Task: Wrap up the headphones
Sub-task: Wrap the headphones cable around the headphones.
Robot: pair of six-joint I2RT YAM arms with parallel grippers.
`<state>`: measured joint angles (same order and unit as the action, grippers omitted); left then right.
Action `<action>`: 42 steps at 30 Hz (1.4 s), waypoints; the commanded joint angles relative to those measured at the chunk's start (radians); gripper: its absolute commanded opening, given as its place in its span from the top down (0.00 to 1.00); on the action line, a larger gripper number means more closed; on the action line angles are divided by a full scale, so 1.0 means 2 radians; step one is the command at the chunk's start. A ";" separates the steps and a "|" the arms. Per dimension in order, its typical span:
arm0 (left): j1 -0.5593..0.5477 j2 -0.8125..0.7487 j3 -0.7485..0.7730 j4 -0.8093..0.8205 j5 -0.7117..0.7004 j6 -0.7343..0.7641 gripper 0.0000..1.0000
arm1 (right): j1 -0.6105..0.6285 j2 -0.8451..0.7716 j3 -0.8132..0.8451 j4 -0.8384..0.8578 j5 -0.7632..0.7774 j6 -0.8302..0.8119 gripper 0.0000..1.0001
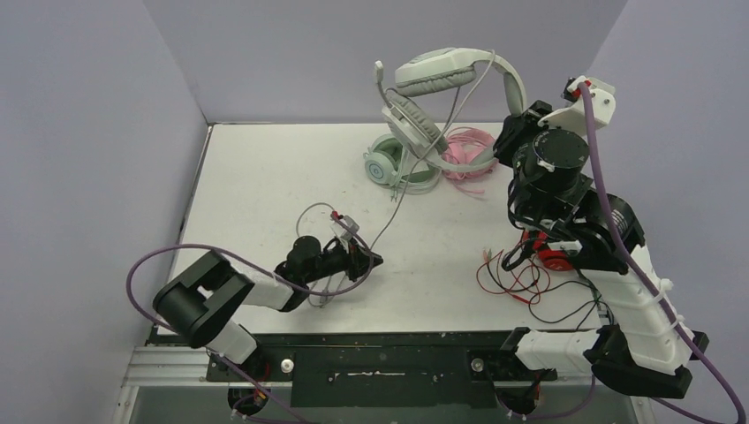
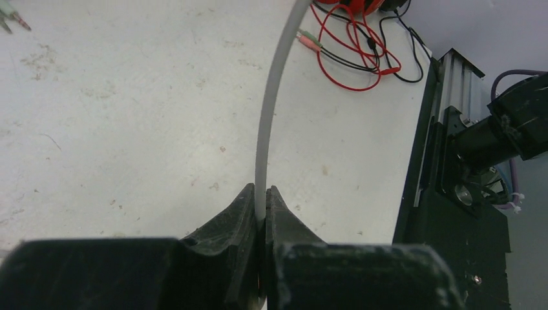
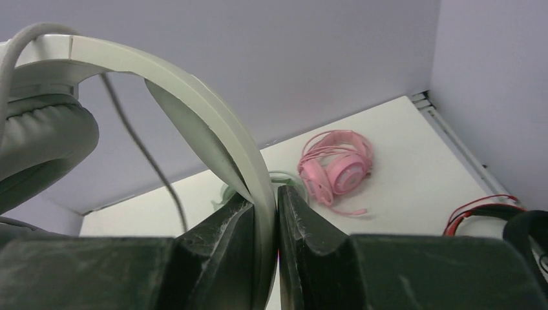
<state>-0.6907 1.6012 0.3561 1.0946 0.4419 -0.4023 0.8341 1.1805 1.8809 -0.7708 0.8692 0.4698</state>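
My right gripper point(image 1: 517, 113) is shut on the headband of the pale grey-white headphones point(image 1: 442, 79) and holds them high above the table's back; the band shows between the jaws in the right wrist view point(image 3: 194, 110). Their thin pale cable point(image 1: 402, 190) runs down to my left gripper point(image 1: 375, 260), which is shut on it low over the table; the cable point(image 2: 271, 103) leaves the closed jaws. More cable loops point(image 1: 318, 221) lie by the left gripper. The mint green headphones point(image 1: 393, 166) and the pink headphones point(image 1: 468, 155) lie on the table at the back.
A red and black headset point(image 1: 552, 256) with loose red and black wires point(image 1: 517, 283) lies at the right, beside the right arm's base. Grey walls enclose the white table point(image 1: 265, 177). A black rail point(image 1: 389, 344) runs along the near edge.
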 commanded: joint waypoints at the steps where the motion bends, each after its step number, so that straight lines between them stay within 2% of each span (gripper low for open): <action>1: -0.022 -0.107 -0.007 -0.094 -0.038 0.042 1.00 | 0.001 0.005 -0.011 0.078 0.086 -0.021 1.00; 4: -0.039 -0.184 -0.004 -0.195 -0.076 0.069 1.00 | -0.009 0.015 -0.030 0.091 0.111 -0.039 1.00; 7: -0.050 -0.256 0.001 -0.281 -0.101 0.079 1.00 | -0.070 0.025 -0.045 0.092 0.084 -0.043 1.00; 12: -0.074 -0.326 0.014 -0.360 -0.112 0.068 1.00 | -0.199 0.052 -0.055 0.068 -0.039 -0.002 1.00; 17: -0.112 -0.319 0.030 -0.403 -0.115 0.064 1.00 | -0.340 0.084 -0.051 0.047 -0.255 0.070 1.00; 19: -0.132 -0.313 0.035 -0.415 -0.126 0.066 1.00 | -0.373 0.091 -0.052 0.045 -0.292 0.087 1.00; 26: -0.173 -0.319 0.052 -0.443 -0.163 0.075 1.00 | -0.388 0.099 -0.075 0.029 -0.201 0.096 1.00; 30: -0.196 -0.314 0.088 -0.480 -0.146 0.085 1.00 | -0.387 0.078 -0.141 0.043 -0.159 0.117 1.00; 34: -0.253 -0.292 0.154 -0.563 -0.164 0.111 1.00 | -0.387 0.066 -0.200 0.049 -0.127 0.137 1.00; 38: -0.309 -0.273 0.233 -0.651 -0.212 0.139 1.00 | -0.387 0.055 -0.257 0.062 -0.123 0.146 1.00; 42: -0.327 -0.274 0.298 -0.724 -0.262 0.158 1.00 | -0.381 0.035 -0.319 0.087 -0.126 0.128 1.00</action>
<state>-1.3178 1.0649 0.8173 -0.1608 0.0277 -0.1505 0.0669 1.3510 1.2930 -0.7689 0.5545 0.6914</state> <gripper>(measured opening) 0.029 0.160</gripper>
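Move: Open table just right of the pink headphones lies some 18 cm ahead, 12 cm right and 49 cm below the right hand, which already grips the white headphones by their headband. From that hand the pink headphones are about 28 cm ahead and 6 cm right, the mint ones 25 cm ahead and 12 cm left, the red ones 4 cm ahead and 26 cm right, all roughly 48 cm below. From the left hand, the white headphones hang about 9 cm ahead, 10 cm right and 40 cm above. Swinging forward and right past 10 cm, then dropping steeply to some 29 cm lower, the right hand carries the white headphones towards the table beside the pink ones, tipping its fingers down and turning clockwise, and easing back slightly at the end. The left hand keeps its shut pinch on the cable and draws back about 16 cm towards the front edge while rising 11 cm, its fingers dipping. ##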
